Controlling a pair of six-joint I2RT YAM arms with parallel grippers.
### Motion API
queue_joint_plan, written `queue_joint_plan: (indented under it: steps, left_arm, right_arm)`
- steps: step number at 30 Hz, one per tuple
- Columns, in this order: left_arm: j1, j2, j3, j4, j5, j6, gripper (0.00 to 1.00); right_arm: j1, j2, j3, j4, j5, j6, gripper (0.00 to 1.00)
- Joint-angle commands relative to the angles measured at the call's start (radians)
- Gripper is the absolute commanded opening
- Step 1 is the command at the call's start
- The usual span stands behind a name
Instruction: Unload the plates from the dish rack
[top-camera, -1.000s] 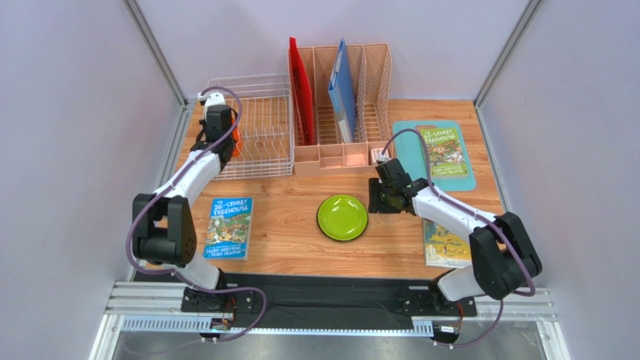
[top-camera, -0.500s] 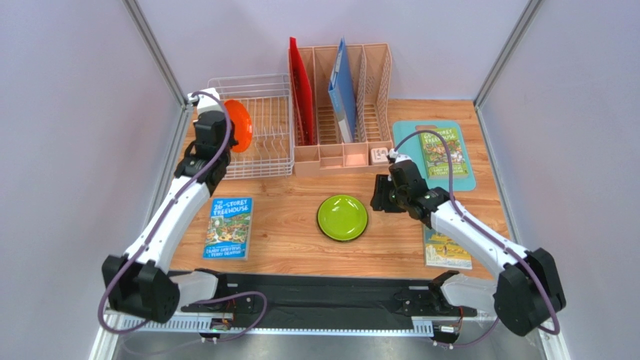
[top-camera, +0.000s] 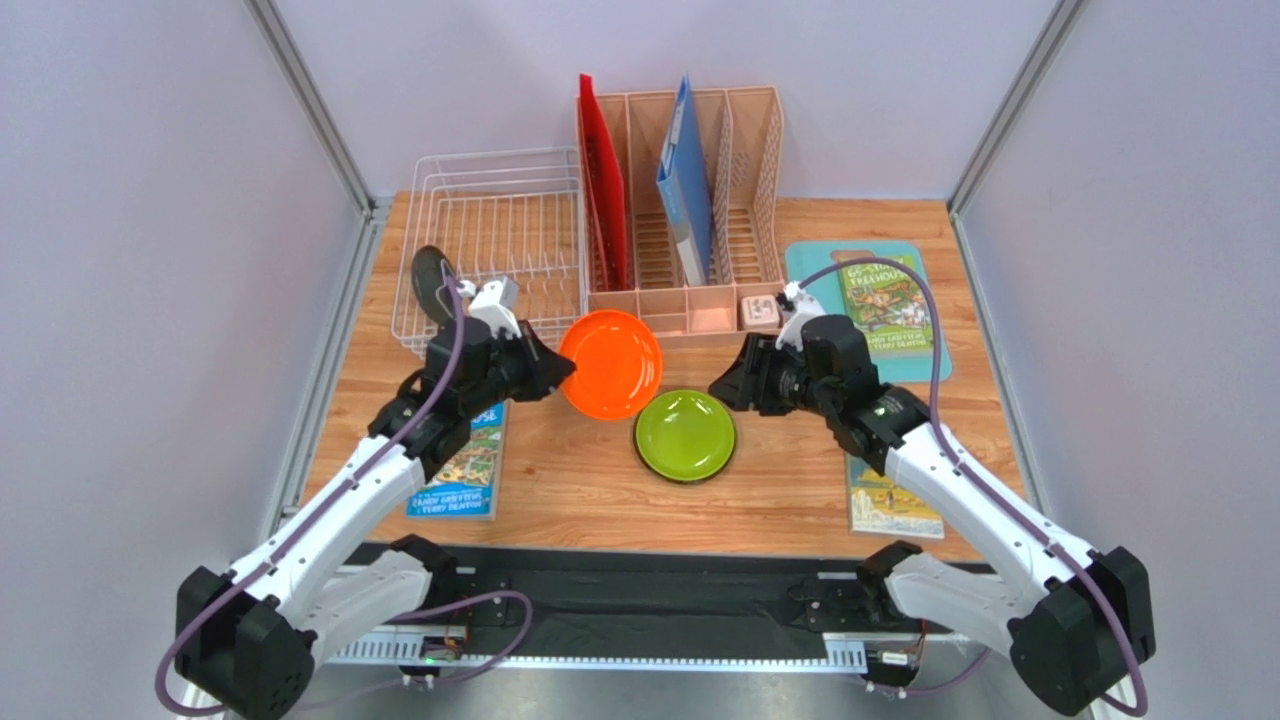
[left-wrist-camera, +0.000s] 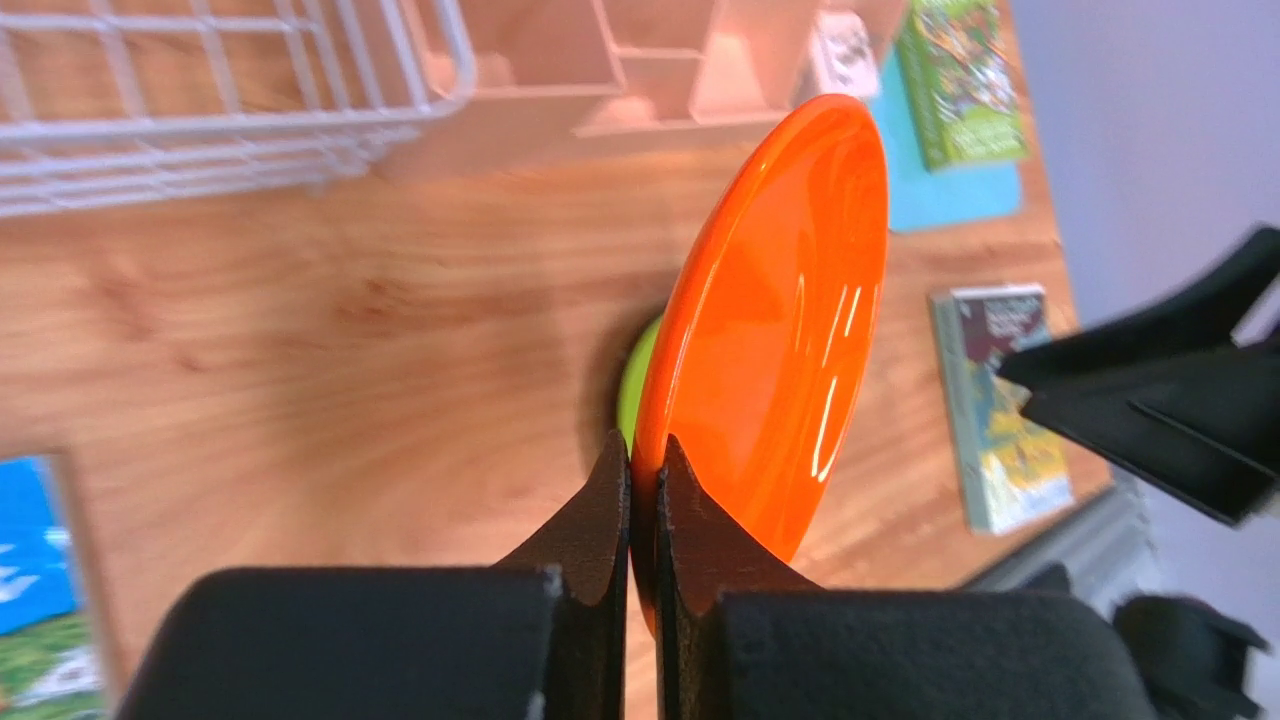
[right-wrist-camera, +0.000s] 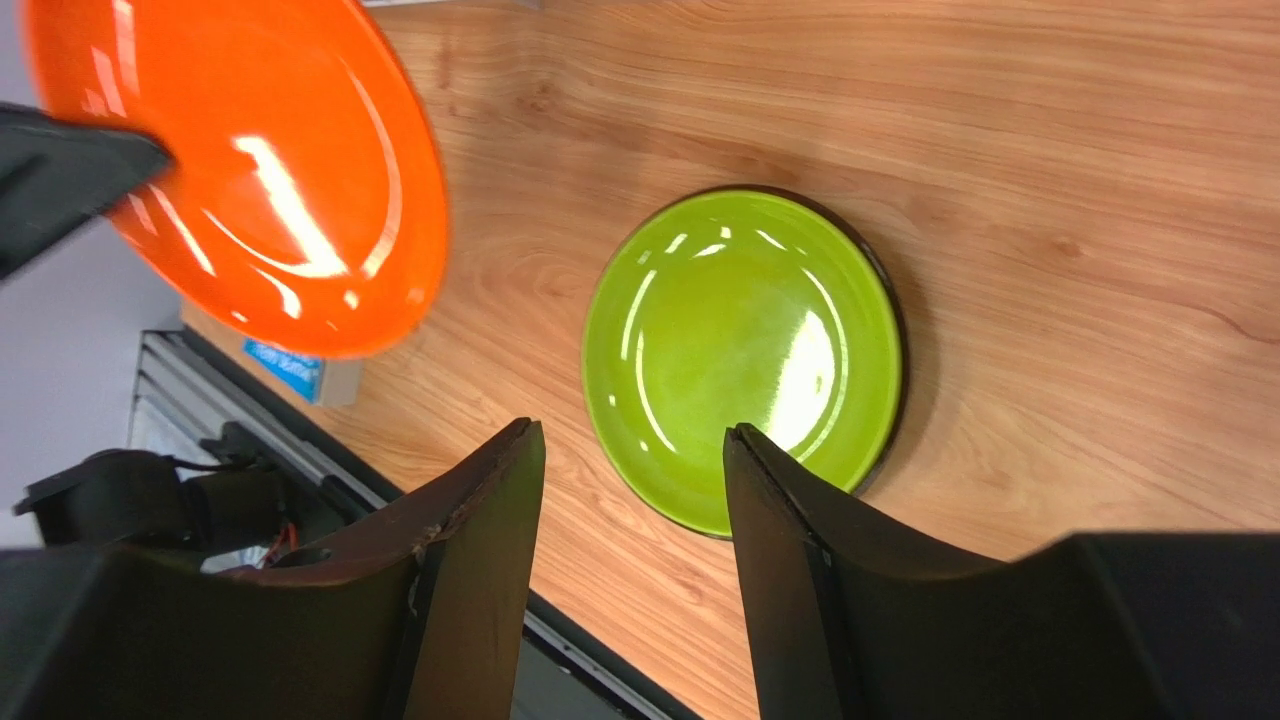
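Note:
My left gripper (top-camera: 550, 368) (left-wrist-camera: 642, 446) is shut on the rim of the orange plate (top-camera: 612, 365) (left-wrist-camera: 781, 315), holding it tilted above the table, just left of and behind the lime green plate (top-camera: 685, 435) (right-wrist-camera: 744, 353). The green plate lies flat on the wood. In the right wrist view the orange plate (right-wrist-camera: 241, 165) hangs at the upper left. My right gripper (top-camera: 747, 384) (right-wrist-camera: 631, 435) is open and empty, above the green plate's right edge. The white wire dish rack (top-camera: 519, 188) stands at the back left, with a dark plate (top-camera: 431, 281) on edge at its near-left corner.
A peach organizer (top-camera: 721, 308) holding a red folder (top-camera: 603, 180) and a blue folder (top-camera: 684, 180) stands right of the rack. A blue book (top-camera: 458, 465) lies near left, another book (top-camera: 894, 498) near right, and one on a teal mat (top-camera: 819, 270) at the back right.
My left arm has lifted the orange plate out of the rack and carried it right and forward, next to the green plate. My right gripper has risen slightly and opened a little wider.

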Motion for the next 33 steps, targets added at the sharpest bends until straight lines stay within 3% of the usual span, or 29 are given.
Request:
queue_joint_plan:
  steps: [1, 14, 18, 19, 20, 23, 24, 25, 26, 27, 29, 33]
  left_arm:
    - [-0.055, -0.02, -0.04, 0.165, 0.103, -0.13, 0.0]
    - [-0.18, 0.083, -0.014, 0.263, 0.104, -0.158, 0.0]
    - [-0.199, 0.113, -0.011, 0.288, 0.108, -0.164, 0.0]
    - [-0.2, 0.126, -0.009, 0.291, 0.108, -0.164, 0.0]
    - [-0.202, 0.133, -0.006, 0.291, 0.109, -0.163, 0.0]
    - [-0.205, 0.153, -0.005, 0.293, 0.104, -0.163, 0.0]
    - [-0.205, 0.153, -0.005, 0.29, 0.097, -0.161, 0.01]
    - [-0.205, 0.158, -0.005, 0.283, 0.089, -0.16, 0.11]
    - [-0.205, 0.158, -0.003, 0.264, 0.082, -0.151, 0.44]
    - [-0.205, 0.158, -0.002, 0.25, 0.056, -0.143, 0.56]
    - [-0.205, 0.149, 0.014, 0.192, 0.013, -0.109, 0.69]
    - [-0.205, 0.091, 0.049, 0.021, -0.206, -0.019, 0.78]
  right_arm:
    - [0.016, -0.011, -0.006, 0.126, -0.087, 0.042, 0.53]
    - [0.039, 0.15, 0.026, 0.235, -0.112, 0.032, 0.53]
    - [0.042, 0.173, 0.025, 0.276, -0.155, 0.032, 0.48]
    - [0.042, 0.179, 0.023, 0.301, -0.182, 0.033, 0.45]
    - [0.04, 0.182, 0.019, 0.31, -0.191, 0.033, 0.29]
    - [0.04, 0.182, 0.002, 0.325, -0.198, 0.033, 0.0]
    - [0.042, 0.178, -0.004, 0.324, -0.196, 0.033, 0.0]
    - [0.042, 0.167, -0.014, 0.318, -0.173, 0.032, 0.0]
    - [0.042, 0.158, -0.02, 0.309, -0.153, 0.035, 0.0]
    - [0.04, 0.147, -0.024, 0.296, -0.129, 0.035, 0.0]
    - [0.04, 0.124, -0.024, 0.228, -0.032, 0.029, 0.0]
    - [0.033, 0.116, -0.023, 0.122, 0.068, 0.0, 0.0]
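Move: The left hand holds the orange plate by its rim, the plate's middle about 7 cm to its right, and is taking it to the right gripper some 19 cm to its right, 2 cm back and slightly lower. From the right hand the orange plate's middle lies about 13 cm left, 2 cm ahead and a little higher. The stacked green plate is about 4 cm left of the right hand, 4 cm back and 14 cm below. Rightward and slightly back, then sinking a little, the left hand carries the orange plate about 7 cm towards the right gripper, turning some 10 degrees clockwise. The right hand comes about 5 cm left to meet it and pinches the near right-hand rim; only then do the left fingers open wide and let go, and the right eases back about 1 cm, down and right. ##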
